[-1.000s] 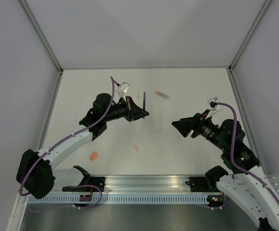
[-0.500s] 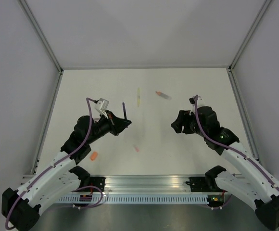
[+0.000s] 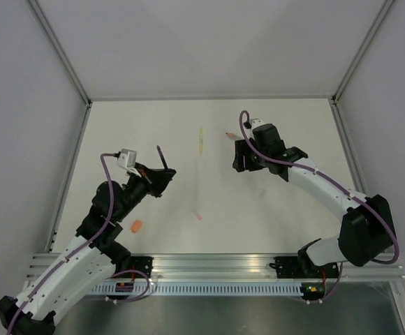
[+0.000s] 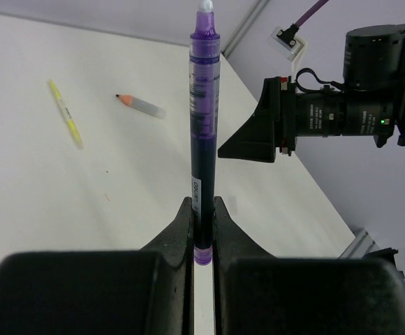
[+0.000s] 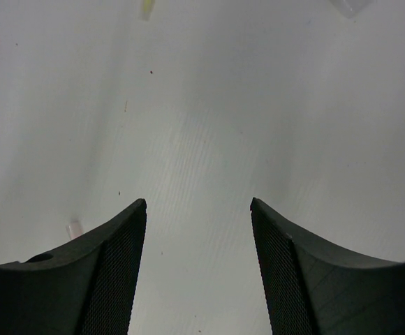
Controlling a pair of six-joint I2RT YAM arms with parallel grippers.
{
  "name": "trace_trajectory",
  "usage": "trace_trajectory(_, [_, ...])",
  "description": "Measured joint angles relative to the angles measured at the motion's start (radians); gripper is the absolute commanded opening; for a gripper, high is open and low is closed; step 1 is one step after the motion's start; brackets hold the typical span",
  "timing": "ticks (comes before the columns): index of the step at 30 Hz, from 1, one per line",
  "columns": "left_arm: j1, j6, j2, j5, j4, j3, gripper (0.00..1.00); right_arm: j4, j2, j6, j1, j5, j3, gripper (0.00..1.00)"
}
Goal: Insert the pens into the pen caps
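Note:
My left gripper is shut on the lower end of a dark purple pen, which stands upright out of the jaws above the table's left half. The right gripper hangs open over bare table, nothing between its fingers. A yellow pen lies at the far middle. Next to it lies a grey pen with an orange tip, partly hidden under the right arm in the top view. A pale pink cap and an orange cap lie nearer the front.
Grey walls with metal corner posts close off the white table at the back and both sides. A metal rail carrying the arm bases runs along the near edge.
The left arm has drawn back toward the near left, still gripping the purple pen. The right arm has swung up to the far middle, beside the grey pen.

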Motion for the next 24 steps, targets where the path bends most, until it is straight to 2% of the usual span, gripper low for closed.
trace_trajectory(7, [0.0,0.002,-0.043,-0.129,-0.021,-0.006,0.02,0.057,0.136,0.001,0.013,0.0,0.096,0.65])
trace_trajectory(13, [0.0,0.003,0.051,-0.126,-0.021,-0.008,0.02,0.043,0.169,-0.003,0.017,0.071,0.102,0.67])
trace_trajectory(18, [0.0,0.003,0.092,-0.12,-0.028,-0.008,0.02,0.014,0.19,0.011,0.017,0.182,0.113,0.64])
trace_trajectory(24, [0.0,0.002,0.083,-0.159,-0.058,-0.008,0.02,0.003,0.259,0.012,0.026,0.172,0.13,0.64])
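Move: The grey cap, probably what the empty right hand wants next, lies on the table about 5 cm back and 9 cm to its right, some 14 cm below. At that same table level the orange marker is about 21 cm ahead of the right hand and 1 cm right, the yellow highlighter 20 cm ahead and 15 cm left. From the left hand, holding the purple pen upright, the grey cap lies about 5 cm ahead, 30 cm right and 25 cm down. The right hand, fingers still wide open, runs forward about 4 cm towards the orange marker, then mostly sinks, some 5 cm in all, over bare table ahead and left of the grey cap, while its wrist rolls left side down and turns slightly clockwise, about 10 degrees altogether. The left hand keeps its pinch on the purple pen's lower end, rises a touch and then sinks to about 4 cm below its start, easing forward and a little left as its fingers turn slightly counter-clockwise and tip down. ##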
